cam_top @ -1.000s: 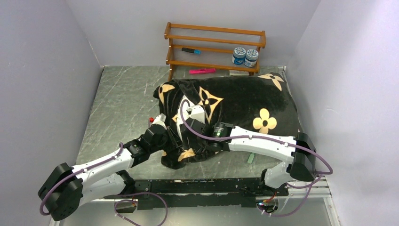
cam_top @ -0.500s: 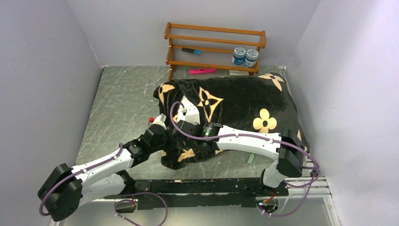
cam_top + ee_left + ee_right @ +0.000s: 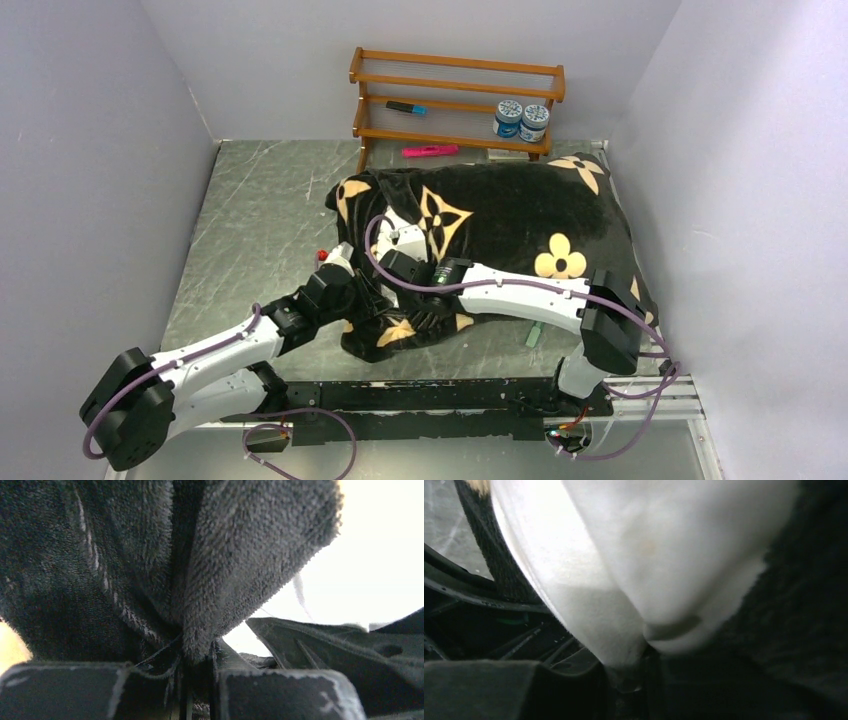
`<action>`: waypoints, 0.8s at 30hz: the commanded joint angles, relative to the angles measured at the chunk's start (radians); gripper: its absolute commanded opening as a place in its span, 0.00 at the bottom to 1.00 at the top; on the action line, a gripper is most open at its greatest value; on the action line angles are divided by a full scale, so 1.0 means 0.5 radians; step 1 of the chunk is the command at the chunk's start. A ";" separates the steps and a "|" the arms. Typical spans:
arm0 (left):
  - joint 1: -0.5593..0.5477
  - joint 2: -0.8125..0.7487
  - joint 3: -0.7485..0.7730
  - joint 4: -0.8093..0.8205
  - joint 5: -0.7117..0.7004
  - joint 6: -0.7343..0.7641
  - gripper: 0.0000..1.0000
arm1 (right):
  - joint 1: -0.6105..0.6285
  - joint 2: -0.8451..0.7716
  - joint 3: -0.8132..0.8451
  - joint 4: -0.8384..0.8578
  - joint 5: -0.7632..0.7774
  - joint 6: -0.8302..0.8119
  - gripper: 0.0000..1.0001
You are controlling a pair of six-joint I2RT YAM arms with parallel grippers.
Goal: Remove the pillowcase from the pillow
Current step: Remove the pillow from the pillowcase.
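The black plush pillowcase (image 3: 510, 215) with cream flower motifs lies over the pillow at centre right. A small white patch of the pillow (image 3: 403, 236) shows at its left opening. My left gripper (image 3: 368, 300) is shut on a fold of the pillowcase's edge (image 3: 225, 555); the jaws (image 3: 197, 655) pinch the plush. My right gripper (image 3: 398, 262) reaches into the opening and is shut on a bunched fold of the white pillow (image 3: 624, 555), pinched at the jaws (image 3: 644, 665). Black plush (image 3: 804, 605) lies to the right of that fold. Most of the pillow is hidden in the cover.
A wooden rack (image 3: 455, 100) stands at the back with two blue-lidded jars (image 3: 521, 119) and a blue marker (image 3: 405, 107). A pink marker (image 3: 430, 151) lies below it. A small green object (image 3: 534, 335) lies near the front, by the right arm. Walls close in on both sides.
My right arm has shifted left, its elbow dropping back, and the white pillow patch has moved left with its gripper. My left arm has stayed in place, still holding the cover.
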 commanded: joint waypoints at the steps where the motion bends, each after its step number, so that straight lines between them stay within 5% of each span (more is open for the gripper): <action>1: -0.029 -0.049 0.037 -0.096 0.127 -0.008 0.15 | -0.106 0.027 -0.013 0.229 -0.105 -0.137 0.10; 3: -0.029 -0.073 0.038 -0.114 0.117 -0.016 0.15 | -0.132 0.004 0.008 0.321 -0.152 -0.187 0.00; 24: -0.123 -0.220 0.228 -0.446 -0.018 0.022 0.15 | -0.550 0.104 0.746 0.750 -0.309 -0.583 0.00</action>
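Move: The pillow's white fabric is already between the right hand's closing fingers, right at the hand point. The left hand, still holding the pillowcase hem, has that fold about 5 cm to its right and roughly level. The case's near flap hangs some 6 cm back from the right hand, 2 cm to its left and 5 cm lower. The case's star motif is about 16 cm ahead and 7 cm to its right. The right hand finishes shutting its fingers on the fold of white pillow in the mouth of the case, almost in place, then carries it about 6 cm forward and 5 cm up, easing 3 cm to the left and turning some 10 degrees counter-clockwise. Keeping its pinch on the pillowcase hem, the left hand rises with it by about 6 cm, drifts a little forward and tips its fingers slightly upward. ##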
